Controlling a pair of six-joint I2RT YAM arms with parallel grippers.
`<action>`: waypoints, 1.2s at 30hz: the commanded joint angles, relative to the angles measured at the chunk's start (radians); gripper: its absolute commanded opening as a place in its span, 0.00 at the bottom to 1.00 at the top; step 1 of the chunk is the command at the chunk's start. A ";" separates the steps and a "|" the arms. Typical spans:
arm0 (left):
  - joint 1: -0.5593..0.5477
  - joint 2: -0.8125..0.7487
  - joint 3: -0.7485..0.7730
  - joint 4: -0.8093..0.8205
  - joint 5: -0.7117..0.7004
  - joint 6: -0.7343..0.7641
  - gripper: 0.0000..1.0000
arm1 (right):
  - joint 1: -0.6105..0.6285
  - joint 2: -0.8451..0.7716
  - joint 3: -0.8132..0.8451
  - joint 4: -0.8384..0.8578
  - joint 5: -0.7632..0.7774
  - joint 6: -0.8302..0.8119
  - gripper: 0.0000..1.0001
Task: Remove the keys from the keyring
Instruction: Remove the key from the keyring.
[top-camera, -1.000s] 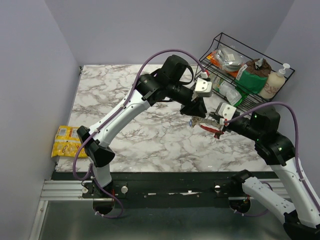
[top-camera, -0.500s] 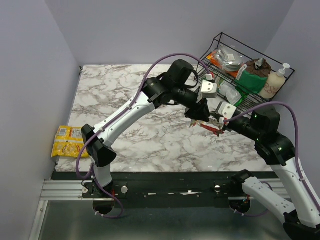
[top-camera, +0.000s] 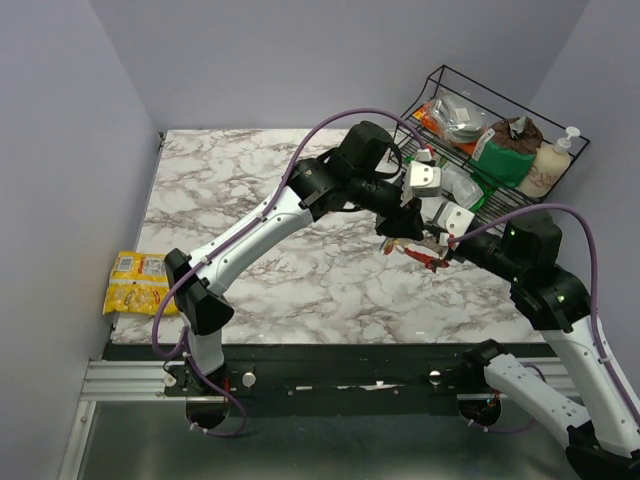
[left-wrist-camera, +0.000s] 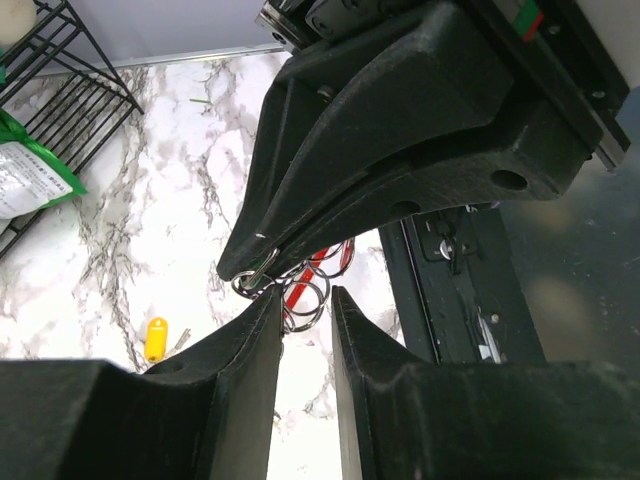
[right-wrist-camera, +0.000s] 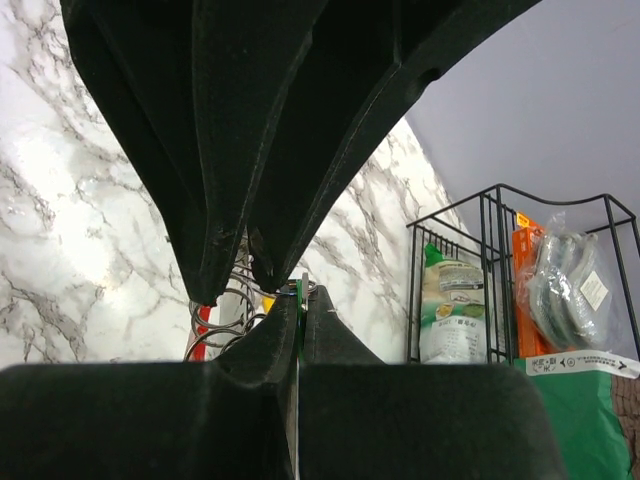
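Note:
The keyring (top-camera: 426, 259), part red, hangs above the marble table from my right gripper (top-camera: 430, 244). In the right wrist view that gripper (right-wrist-camera: 302, 292) is shut on the thin edge of a green key (right-wrist-camera: 299, 300), with wire rings (right-wrist-camera: 222, 312) and the keyring's red part (right-wrist-camera: 203, 318) just to its left. My left gripper (top-camera: 401, 234) has come in from the left, right up against the bunch. Its jaws (left-wrist-camera: 305, 296) stand slightly apart, tips at the rings (left-wrist-camera: 305, 300), nothing in the gap. A yellow key (left-wrist-camera: 155, 338) hangs with the bunch.
A black wire basket (top-camera: 441, 72) full of packets stands at the back right, with a soap bottle (top-camera: 548, 165) at its right end. A yellow snack packet (top-camera: 135, 282) lies at the table's left edge. Purple cables loop over both arms.
My left gripper has moved right and closed in on the keyring held by the right gripper. The right arm has stayed put.

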 joint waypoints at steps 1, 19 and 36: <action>-0.001 0.022 0.028 0.015 -0.043 -0.010 0.34 | -0.002 -0.024 -0.004 0.058 0.013 0.008 0.01; -0.003 0.044 0.021 0.027 -0.106 -0.013 0.32 | 0.002 -0.024 0.002 0.058 0.014 0.010 0.01; -0.003 0.047 0.044 0.022 -0.088 0.004 0.00 | 0.005 -0.029 -0.012 0.064 0.027 0.010 0.01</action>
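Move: The keyring's small top ring sits at the right hand's shut fingertips, about 2 cm ahead of the left hand, 1 cm to its right and 2 cm below. From the left hand, the red tool hanging on the ring chain is roughly 2 cm back, 2 cm right and 6 cm down, and the loose yellow key some 6 cm ahead, level sideways and 13 cm down. From the right hand, the top ring is level ahead, about 1 cm left and 1 cm down. The keyring's top ring stays pinched in the right hand, which holds almost still, while the left hand eases about 2 cm forward and 1.5 cm down to the rings beside the right fingertips, turning some 5 degrees counter-clockwise. The left fingers stay part-open on the way, then shut at the end, pinching a ring next to the right grip. ##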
